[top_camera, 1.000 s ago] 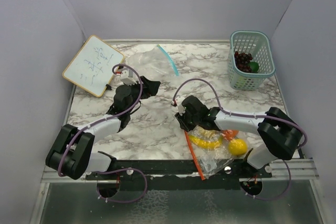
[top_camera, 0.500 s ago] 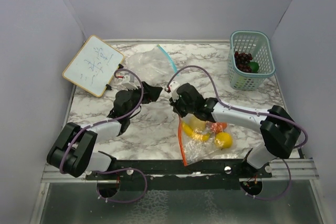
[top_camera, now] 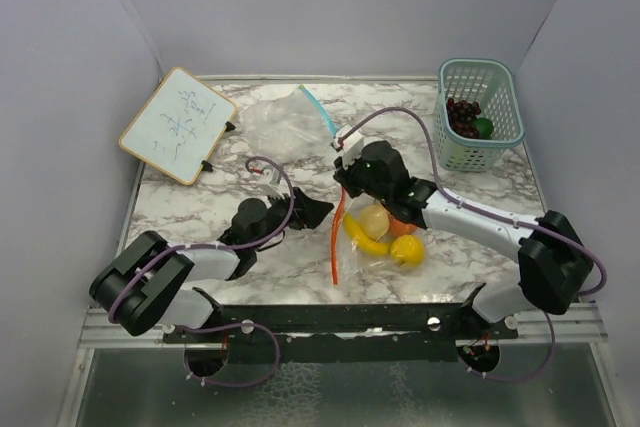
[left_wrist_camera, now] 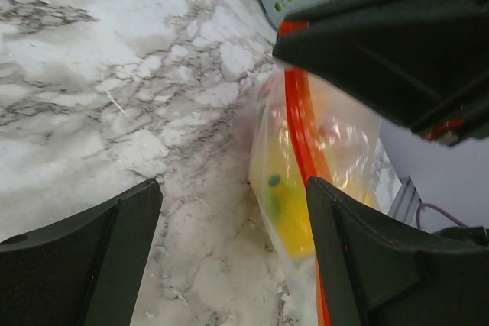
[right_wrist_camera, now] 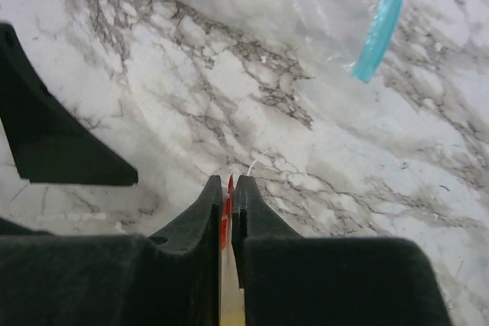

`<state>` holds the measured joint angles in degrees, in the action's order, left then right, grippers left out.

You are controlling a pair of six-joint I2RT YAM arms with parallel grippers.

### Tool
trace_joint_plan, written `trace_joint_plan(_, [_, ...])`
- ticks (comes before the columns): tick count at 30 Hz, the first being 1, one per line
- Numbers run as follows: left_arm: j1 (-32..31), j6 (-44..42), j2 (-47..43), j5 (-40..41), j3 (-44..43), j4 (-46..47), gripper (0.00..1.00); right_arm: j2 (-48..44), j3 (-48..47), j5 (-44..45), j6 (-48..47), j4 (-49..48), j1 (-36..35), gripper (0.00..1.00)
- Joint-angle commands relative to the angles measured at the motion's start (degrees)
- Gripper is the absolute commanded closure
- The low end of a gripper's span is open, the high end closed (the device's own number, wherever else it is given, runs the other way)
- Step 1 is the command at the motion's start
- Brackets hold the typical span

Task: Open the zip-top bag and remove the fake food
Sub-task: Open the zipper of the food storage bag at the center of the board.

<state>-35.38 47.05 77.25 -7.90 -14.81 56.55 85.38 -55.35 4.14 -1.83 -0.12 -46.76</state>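
A clear zip-top bag point(top_camera: 385, 259) with a red zip strip point(top_camera: 337, 237) hangs tilted over the middle of the table. The fake food inside is a banana point(top_camera: 364, 243), a peach point(top_camera: 375, 219), a lemon point(top_camera: 407, 250) and an orange-red tomato point(top_camera: 402, 226). My right gripper point(top_camera: 347, 190) is shut on the top end of the red strip point(right_wrist_camera: 228, 202), which shows pinched between the fingers point(right_wrist_camera: 229, 185). My left gripper point(top_camera: 320, 213) is open just left of the bag. Its right finger point(left_wrist_camera: 359, 250) is beside the red strip point(left_wrist_camera: 298, 127), and the banana point(left_wrist_camera: 290, 219) shows through the plastic.
An empty clear bag point(top_camera: 285, 122) with a blue zip point(top_camera: 320, 112) lies at the back centre. A teal basket point(top_camera: 500, 82) at the back right holds dark grapes point(top_camera: 462, 117) and a green ball point(top_camera: 484, 127). A small whiteboard point(top_camera: 178, 125) leans at the back left.
My right gripper shut on the red zip strip and carried the bag up and back-left from the near edge. My left arm swung nearer and rightward to the bag's side.
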Motion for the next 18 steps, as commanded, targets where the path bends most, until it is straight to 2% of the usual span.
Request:
trace_joint_plan(1, [-3.2, 1.3, 0.2, 1.7, 2.0, 3.6, 0.21, -4.7, 2.0, -1.4, -0.2, -10.1, 3.2, 0.98])
trace_joint_plan(3, [-3.3, 1.4, -1.7, 2.1, 4.6, 3.5, 0.21, -5.9, 2.7, -1.8, -0.2, -11.2, 3.7, 0.98])
trace_joint_plan(7, [-3.3, -0.6, -7.4, 4.5, 6.2, -3.5, 0.20, -8.1, 3.5, -3.0, -0.9, -12.6, 3.9, 0.98])
trace_joint_plan(13, [-3.3, -1.7, -12.3, 1.4, 5.2, -4.1, 0.20, -8.5, 4.0, -3.5, -2.3, -12.7, 3.9, 0.98])
trace_joint_plan(18, [-3.3, -1.6, -11.8, -1.3, 3.9, -3.2, 0.20, -9.3, 4.5, -3.9, -2.2, -13.1, 3.9, 0.98])
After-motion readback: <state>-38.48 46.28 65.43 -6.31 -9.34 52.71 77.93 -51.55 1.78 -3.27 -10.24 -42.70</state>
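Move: The red zipper's held far end is already between the right fingers; its middle lies about 10 cm back, 1 cm left and 6 cm below the right hand. The banana is some 11 cm back, 5 cm right and 11 cm down, the lemon 14 cm back and 15 cm right at the same height. From the open left hand, the zipper's held end is about 4 cm ahead, 3 cm right and roughly level. The red zipper, still pinched at its far end, is drawn up about 6 cm by the right hand, which also eases forward and slightly right and tips its fingers upward some 15 degrees before settling. The left hand, fingers kept wide open, backs about 3 cm away from the held end, dipping on the way and then rising to just above its starting height. ##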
